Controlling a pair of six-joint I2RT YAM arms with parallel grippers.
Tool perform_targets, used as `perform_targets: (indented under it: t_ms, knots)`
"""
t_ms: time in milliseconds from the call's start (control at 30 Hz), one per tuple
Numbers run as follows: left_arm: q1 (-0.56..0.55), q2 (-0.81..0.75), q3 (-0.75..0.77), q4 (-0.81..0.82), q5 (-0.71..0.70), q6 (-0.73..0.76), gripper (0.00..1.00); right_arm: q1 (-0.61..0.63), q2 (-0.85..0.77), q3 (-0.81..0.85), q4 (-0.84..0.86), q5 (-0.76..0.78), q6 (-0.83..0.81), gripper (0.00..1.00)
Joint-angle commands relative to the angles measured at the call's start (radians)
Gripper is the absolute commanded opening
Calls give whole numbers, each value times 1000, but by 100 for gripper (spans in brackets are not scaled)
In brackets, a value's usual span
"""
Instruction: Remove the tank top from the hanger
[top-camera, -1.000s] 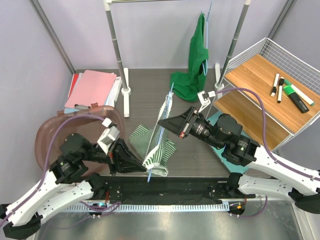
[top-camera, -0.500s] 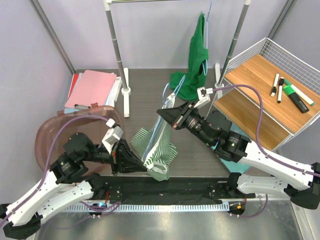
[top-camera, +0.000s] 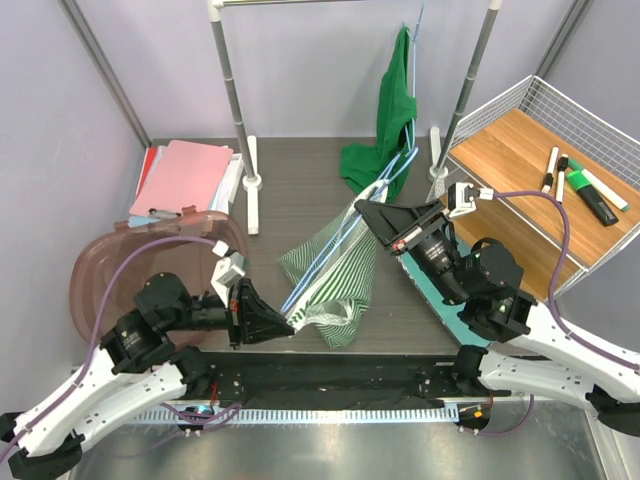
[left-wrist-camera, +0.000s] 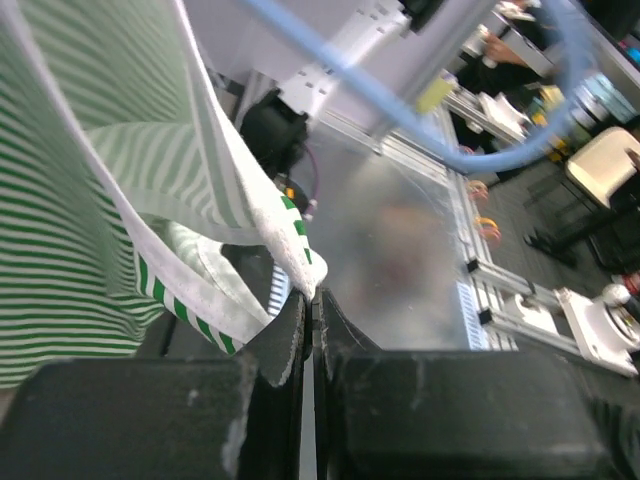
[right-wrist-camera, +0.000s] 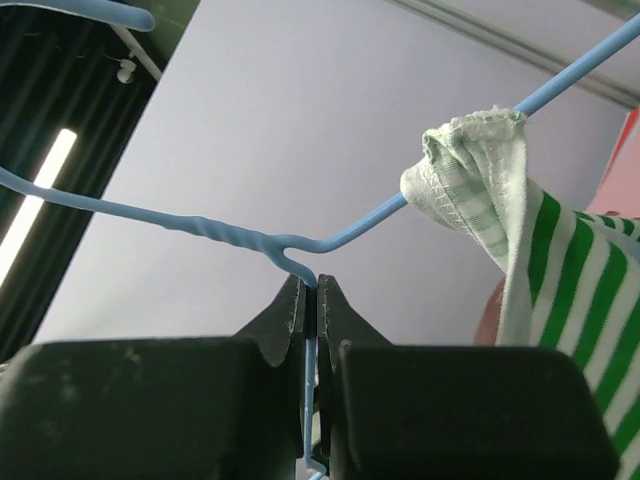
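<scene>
The green-and-white striped tank top hangs stretched between my two grippers above the table, partly draped over the blue wire hanger. My right gripper is shut on the hanger just below its twisted neck. One strap of the tank top is still looped over a hanger arm. My left gripper is shut on a white-trimmed edge of the tank top at the garment's other shoulder strap. The hanger runs blurred across the left wrist view.
A dark green garment hangs from the clothes rack at the back. Pink folders and a brown translucent tub lie at the left. A wire basket shelf with markers stands at the right.
My right gripper has carried the hanger to the right and back, tilting it. The tank top has been pulled out wider between the grippers. My left gripper has dropped slightly.
</scene>
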Motion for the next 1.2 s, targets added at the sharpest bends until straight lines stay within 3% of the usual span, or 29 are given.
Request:
perform_targets:
  t_ms: [0, 67, 233, 367, 600, 933, 1067, 1167]
  knots:
    - [-5, -21, -11, -18, -230, -10, 0, 0, -56, -41, 81, -25, 165, 1]
    - [-5, -6, -19, 0, -336, -29, 0, 0, -77, -60, 78, -66, 237, 1]
    - [-3, 106, -26, 135, -402, -75, 0, 0, -68, -84, 72, -141, 360, 1]
    - [-5, 225, 18, 183, -569, -93, 0, 0, -33, -81, 78, -222, 456, 1]
    - [24, 481, 268, 70, -782, -67, 0, 0, -22, -78, 83, -340, 527, 1]
    - [239, 708, 443, 69, -675, -122, 0, 0, -126, -109, 34, -353, 570, 1]
    - [244, 724, 399, 115, -531, -153, 0, 0, -148, -54, -32, -365, 469, 1]
    - [241, 713, 344, 117, -532, -176, 0, 0, -136, -2, -52, -464, 348, 1]
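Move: The left fingers already pinch the tank top's edge. The hanger it is on slants away from them, its middle about 12 cm ahead, 11 to the right and 8 higher; most of the cloth lies roughly 10 cm ahead, 10 to the right and 5 lower. From the right hand, which holds the hanger's neck, the tank top's middle is some 10 cm back, 6 left and 20 below, and the green garment about 22 cm ahead, 6 right and 15 lower. Keep the tank top pinched and sweep the left gripper forward about 27 cm, alongside the hanger and up past its near end, dipping slightly and turning the wrist some 50 degrees counter-clockwise with a small tip down. Meanwhile keep the right grip on the hanger's neck and draw the hanger back about 8 cm, turning it roughly 30 degrees counter-clockwise so its shoulders swing towards the base. ##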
